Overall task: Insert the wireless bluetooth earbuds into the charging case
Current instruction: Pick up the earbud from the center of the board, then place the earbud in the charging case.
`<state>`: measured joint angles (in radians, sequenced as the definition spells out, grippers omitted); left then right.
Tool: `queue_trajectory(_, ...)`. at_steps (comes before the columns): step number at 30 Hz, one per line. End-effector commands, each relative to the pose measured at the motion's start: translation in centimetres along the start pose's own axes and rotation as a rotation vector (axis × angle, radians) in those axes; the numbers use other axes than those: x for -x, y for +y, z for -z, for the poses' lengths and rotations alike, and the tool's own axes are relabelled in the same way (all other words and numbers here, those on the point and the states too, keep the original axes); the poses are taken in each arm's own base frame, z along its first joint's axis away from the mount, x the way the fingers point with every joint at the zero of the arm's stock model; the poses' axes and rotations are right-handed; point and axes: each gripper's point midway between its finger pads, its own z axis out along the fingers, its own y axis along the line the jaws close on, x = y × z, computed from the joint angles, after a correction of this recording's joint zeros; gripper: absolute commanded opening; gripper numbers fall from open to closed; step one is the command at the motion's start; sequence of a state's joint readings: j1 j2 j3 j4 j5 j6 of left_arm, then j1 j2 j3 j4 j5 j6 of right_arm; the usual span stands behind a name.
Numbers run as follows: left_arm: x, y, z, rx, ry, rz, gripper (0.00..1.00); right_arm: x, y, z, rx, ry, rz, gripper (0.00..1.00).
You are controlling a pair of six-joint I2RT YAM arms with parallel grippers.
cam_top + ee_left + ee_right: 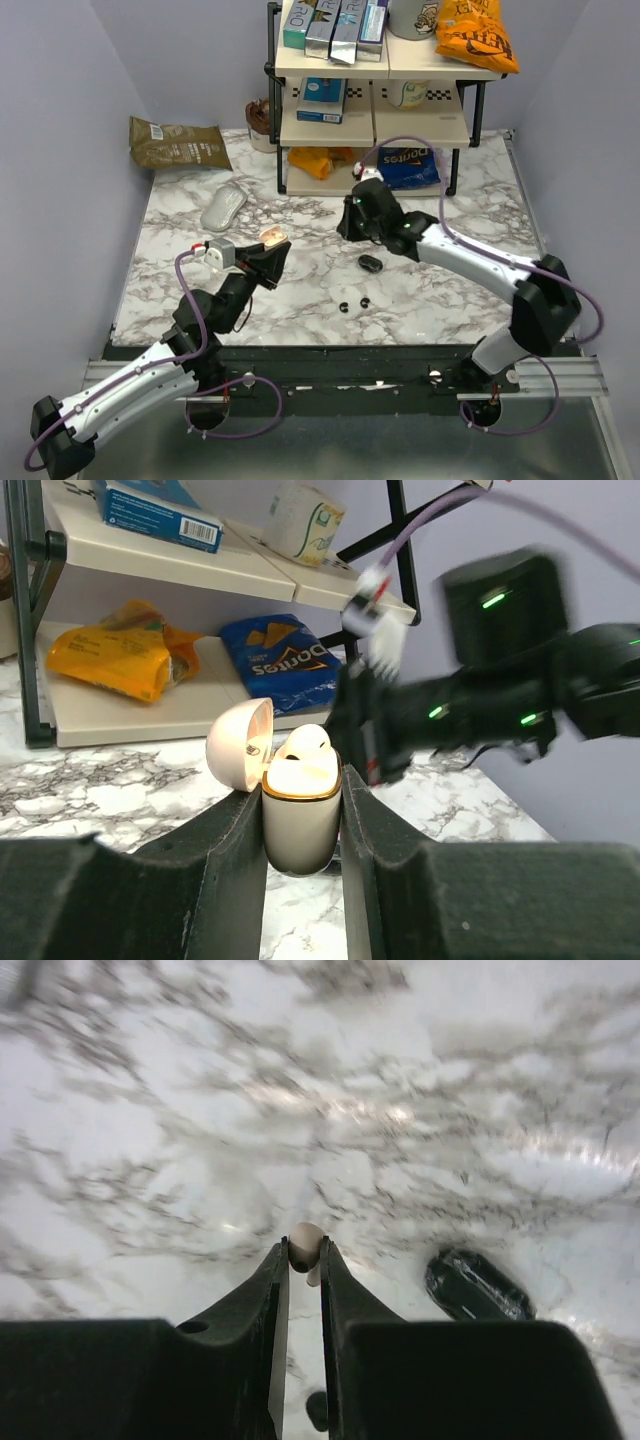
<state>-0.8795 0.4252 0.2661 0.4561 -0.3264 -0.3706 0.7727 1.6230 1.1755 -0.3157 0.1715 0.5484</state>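
My left gripper (303, 802) is shut on a cream charging case (300, 825), held upright above the marble table (450, 290). Its lid (240, 745) hangs open to the left and a white earbud (303, 745) sits inside. From above the case (272, 238) shows left of centre. My right gripper (304, 1253) is shut on a second white earbud (305, 1242), pinched at the fingertips above the table, with its stem pointing down. The right gripper (352, 226) hangs to the right of the case, apart from it.
A black oval pod (370, 263) and two tiny black buds (345, 306) (364, 300) lie on the table in front. A shelf rack (372, 120) with snack bags stands at the back. A brown bag (178, 142) and a grey oblong object (223, 208) are at back left.
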Motion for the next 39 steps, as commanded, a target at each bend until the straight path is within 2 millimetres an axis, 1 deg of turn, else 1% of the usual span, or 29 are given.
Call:
queue_trajectory(1, 2.1, -0.7, -0.8, -0.009, -0.062, -0.019, 0.0, 7.2, 3.2, 6.2, 0.176, -0.302, 0.135, 0.01)
queue_trajectory(2, 2.6, -0.9, -0.9, -0.014, -0.085, -0.017, 0.0, 8.3, 4.1, 7.6, 0.223, -0.352, 0.141, 0.01)
queue_trajectory(3, 2.6, -0.9, -1.2, -0.015, -0.085, -0.034, 0.0, 8.6, 4.5, 8.6, 0.247, -0.377, 0.149, 0.01)
queue_trajectory(4, 2.8, -1.1, -1.4, -0.021, -0.089, -0.041, 0.0, 9.8, 5.1, 11.0, 0.291, -0.435, 0.171, 0.01)
queue_trajectory(6, 3.2, -1.6, -2.1, -0.039, -0.099, -0.074, 0.0, 10.7, 6.4, 13.5, 0.371, -0.494, 0.2, 0.01)
queue_trajectory(7, 3.4, -1.9, -2.3, -0.05, -0.107, -0.085, 0.0, 11.2, 6.6, 15.5, 0.404, -0.537, 0.218, 0.01)
queue_trajectory(8, 4.1, -2.6, -2.5, -0.08, -0.135, -0.089, 0.0, 11.6, 7.7, 17.0, 0.474, -0.566, 0.238, 0.01)
queue_trajectory(10, 4.2, -3.1, -3.1, -0.106, -0.15, -0.126, 0.0, 11.8, 8.6, 19.2, 0.544, -0.592, 0.263, 0.01)
queue_trajectory(11, 5.2, -3.7, -3.2, -0.129, -0.195, -0.123, 0.0, 11.7, 9.4, 21.1, 0.608, -0.614, 0.287, 0.01)
queue_trajectory(12, 4.8, -4.3, -3.5, -0.163, -0.189, -0.14, 0.0, 11.6, 9.7, 21.9, 0.64, -0.622, 0.298, 0.01)
queue_trajectory(13, 4.9, -4.6, -3.7, -0.183, -0.201, -0.165, 0.0, 11.4, 10.1, 22.7, 0.676, -0.63, 0.305, 0.01)
queue_trajectory(14, 6.0, -5.3, -3.7, -0.209, -0.251, -0.161, 0.0, 11.0, 10.6, 24.1, 0.734, -0.647, 0.323, 0.01)
queue_trajectory(15, 5.3, -5.8, -3.9, -0.243, -0.244, -0.179, 0.0, 10.8, 10.8, 24.8, 0.761, -0.657, 0.331, 0.01)
queue_trajectory(16, 5.3, -6.2, -4.0, -0.265, -0.256, -0.185, 0.0, 10.5, 11.0, 25.4, 0.79, -0.669, 0.338, 0.01)
queue_trajectory(17, 6.0, -6.9, -4.0, -0.297, -0.292, -0.193, 0.0, 10.1, 11.4, 26.1, 0.834, -0.681, 0.356, 0.01)
queue_trajectory(18, 5.6, -7.3, -4.5, -0.321, -0.284, -0.206, 0.0, 9.9, 11.6, 27.2, 0.864, -0.705, 0.369, 0.01)
queue_trajectory(19, 5.4, -8.3, -4.5, -0.374, -0.283, -0.218, 0.0, 9.8, 11.7, 27.7, 0.878, -0.724, 0.387, 0.01)
queue_trajectory(20, 5.9, -9.0, -4.5, -0.407, -0.309, -0.224, 0.0, 9.7, 11.9, 28.3, 0.9, -0.741, 0.403, 0.01)
queue_trajectory(21, 5.6, -9.4, -5.0, -0.427, -0.305, -0.228, 0.0, 9.3, 12.3, 28.8, 0.918, -0.749, 0.421, 0.01)
queue_trajectory(22, 5.4, -10.2, -4.9, -0.474, -0.303, -0.24, 0.0, 9.4, 12.4, 29.0, 0.911, -0.768, 0.451, 0.01)
queue_trajectory(23, 5.8, -10.7, -5.0, -0.495, -0.323, -0.242, 0.0, 9.1, 12.5, 29.1, 0.911, -0.768, 0.47, 0.01)
queue_trajectory(24, 5.7, -11.1, -5.4, -0.513, -0.323, -0.249, 0.0, 8.7, 13.0, 29.4, 0.927, -0.774, 0.49, 0.01)
queue_trajectory(26, 6.2, -11.9, -5.5, -0.559, -0.346, -0.254, 0.0, 8.8, 13.2, 30.1, 0.927, -0.825, 0.514, 0.01)
queue_trajectory(30, 6.2, -12.9, -6.3, -0.614, -0.356, -0.248, 0.0, 8.6, 13.7, 31.0, 0.949, -0.86, 0.523, 0.01)
queue_trajectory(36, 6.3, -14.2, -6.9, -0.673, -0.364, -0.254, 0.0, 9.0, 14.1, 31.1, 0.947, -0.884, 0.53, 0.01)
queue_trajectory(39, 6.3, -14.3, -7.2, -0.675, -0.366, -0.258, 0.0, 9.5, 14.3, 31.1, 0.936, -0.906, 0.523, 0.01)
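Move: The right hand already holds the white earbud some 11 cm above the table. The open charging case, gripped in the left hand with one earbud in it, lies about 14 cm to its left, 11 cm back and 16 cm higher. Below the right hand, the black case sits 6 cm right and 2 cm back, and two black earbuds about 11 cm back and 2 cm right. From the left hand the held earbud is roughly 11 cm ahead, 14 cm right and 16 cm lower. Still pinching the earbud, the right hand shoots up about 30 cm, then draws back some 16 cm as it climbs more slowly, its fingers swinging from slanting down to pointing left at the charging case. The left hand keeps its grip on the case and brings it right and up, roughly 10 cm each way, tipping its fingers upward and turning clockwise. ##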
